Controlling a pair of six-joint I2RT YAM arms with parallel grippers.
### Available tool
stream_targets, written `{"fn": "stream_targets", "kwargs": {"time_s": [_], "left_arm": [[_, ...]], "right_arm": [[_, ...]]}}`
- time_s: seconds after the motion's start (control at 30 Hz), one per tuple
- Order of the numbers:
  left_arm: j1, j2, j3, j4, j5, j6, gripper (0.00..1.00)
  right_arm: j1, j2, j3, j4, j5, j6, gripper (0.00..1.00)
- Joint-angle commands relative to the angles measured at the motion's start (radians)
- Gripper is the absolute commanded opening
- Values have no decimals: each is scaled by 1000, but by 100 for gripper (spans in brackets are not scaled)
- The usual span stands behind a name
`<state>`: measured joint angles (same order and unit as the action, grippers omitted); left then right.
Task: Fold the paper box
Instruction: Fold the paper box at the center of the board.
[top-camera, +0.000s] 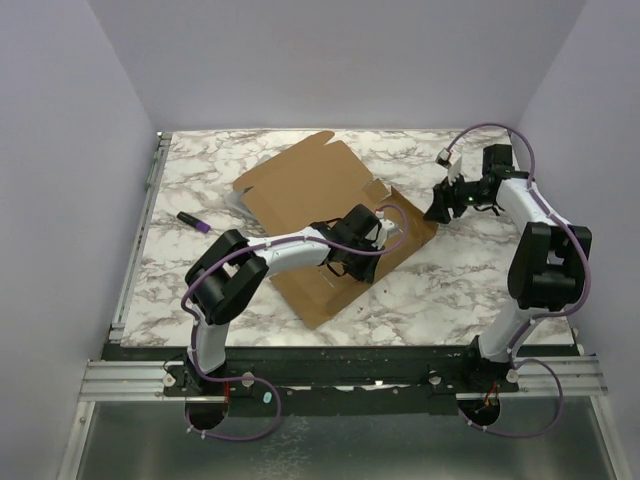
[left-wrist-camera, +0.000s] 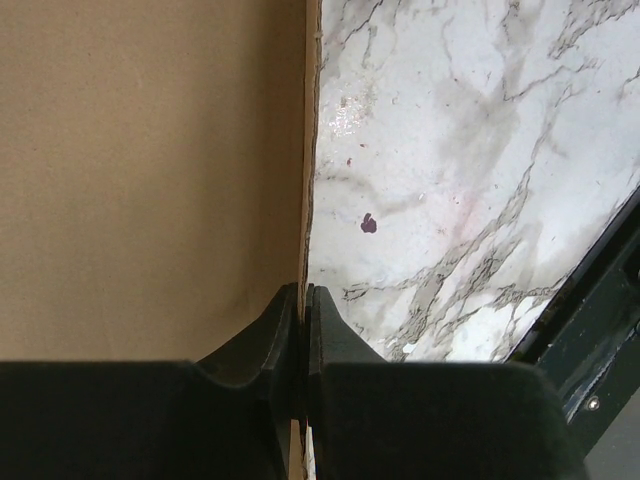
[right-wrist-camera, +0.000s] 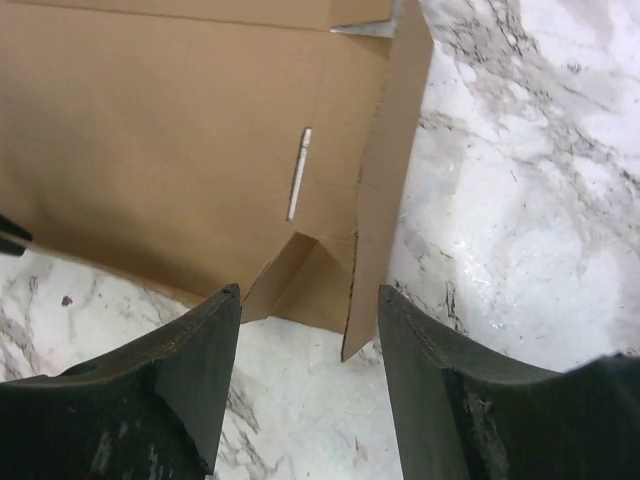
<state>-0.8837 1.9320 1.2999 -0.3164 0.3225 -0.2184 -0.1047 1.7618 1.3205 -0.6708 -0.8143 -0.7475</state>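
The paper box (top-camera: 300, 190) is a brown cardboard sheet lying mostly flat on the middle of the marble table. My left gripper (top-camera: 368, 243) sits over its front right part. In the left wrist view the left gripper (left-wrist-camera: 304, 300) is shut on a thin upturned edge of the paper box (left-wrist-camera: 150, 180). My right gripper (top-camera: 438, 208) hovers just off the sheet's right corner. In the right wrist view the right gripper (right-wrist-camera: 308, 295) is open and holds nothing. It faces a raised side flap (right-wrist-camera: 385, 170) and a small folded tab (right-wrist-camera: 300, 275) of the paper box (right-wrist-camera: 160, 130).
A purple marker (top-camera: 193, 222) lies on the marble table (top-camera: 450, 290) left of the sheet. A metal rail (top-camera: 140, 230) runs along the left side. The black front frame (left-wrist-camera: 600, 300) lies close to the left gripper. Grey walls enclose the table.
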Motion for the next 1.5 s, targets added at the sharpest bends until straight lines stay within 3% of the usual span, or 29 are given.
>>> {"fn": "stream_targets", "kwargs": {"time_s": [0.0, 0.23, 0.37, 0.6, 0.7, 0.8, 1.07, 1.47], "left_arm": [[12, -1, 20, -8, 33, -13, 5], [14, -1, 21, -7, 43, -15, 5], [14, 2, 31, -7, 47, -15, 5], [14, 10, 38, -7, 50, -18, 5], [14, 13, 41, -7, 48, -22, 5], [16, 20, 44, -8, 47, -25, 4], [34, 31, 53, -8, 46, -35, 3], [47, 41, 81, -9, 46, -46, 7]], "right_arm": [[3, 80, 28, 84, 54, 139, 62], [3, 129, -16, 140, 148, 105, 61], [4, 116, -38, 160, 149, 111, 54], [6, 83, -101, 195, 158, 69, 32], [9, 62, -126, 225, 170, 56, 12], [10, 9, -148, 255, 157, 64, 1], [34, -107, -142, 217, 115, 98, 0], [105, -133, -214, 215, 174, 121, 0]]}}
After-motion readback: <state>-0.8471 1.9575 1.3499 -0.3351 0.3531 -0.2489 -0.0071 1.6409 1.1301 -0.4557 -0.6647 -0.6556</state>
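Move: The near end of the paper box's upright right flap is about 1 cm ahead of the right hand, 2 cm to its right and 7 cm below. A small corner tab stands roughly 3 cm back and 3 cm left of that end; the box's small far tab is some 10 cm ahead and 10 cm left of the hand. From the left hand, already pinching the near wall, the flap's end lies about 11 cm ahead, 14 cm right. Right fingers dip about 7 cm, pinch the right flap's end, rise some 7 cm, swing left; left keeps pinching. ##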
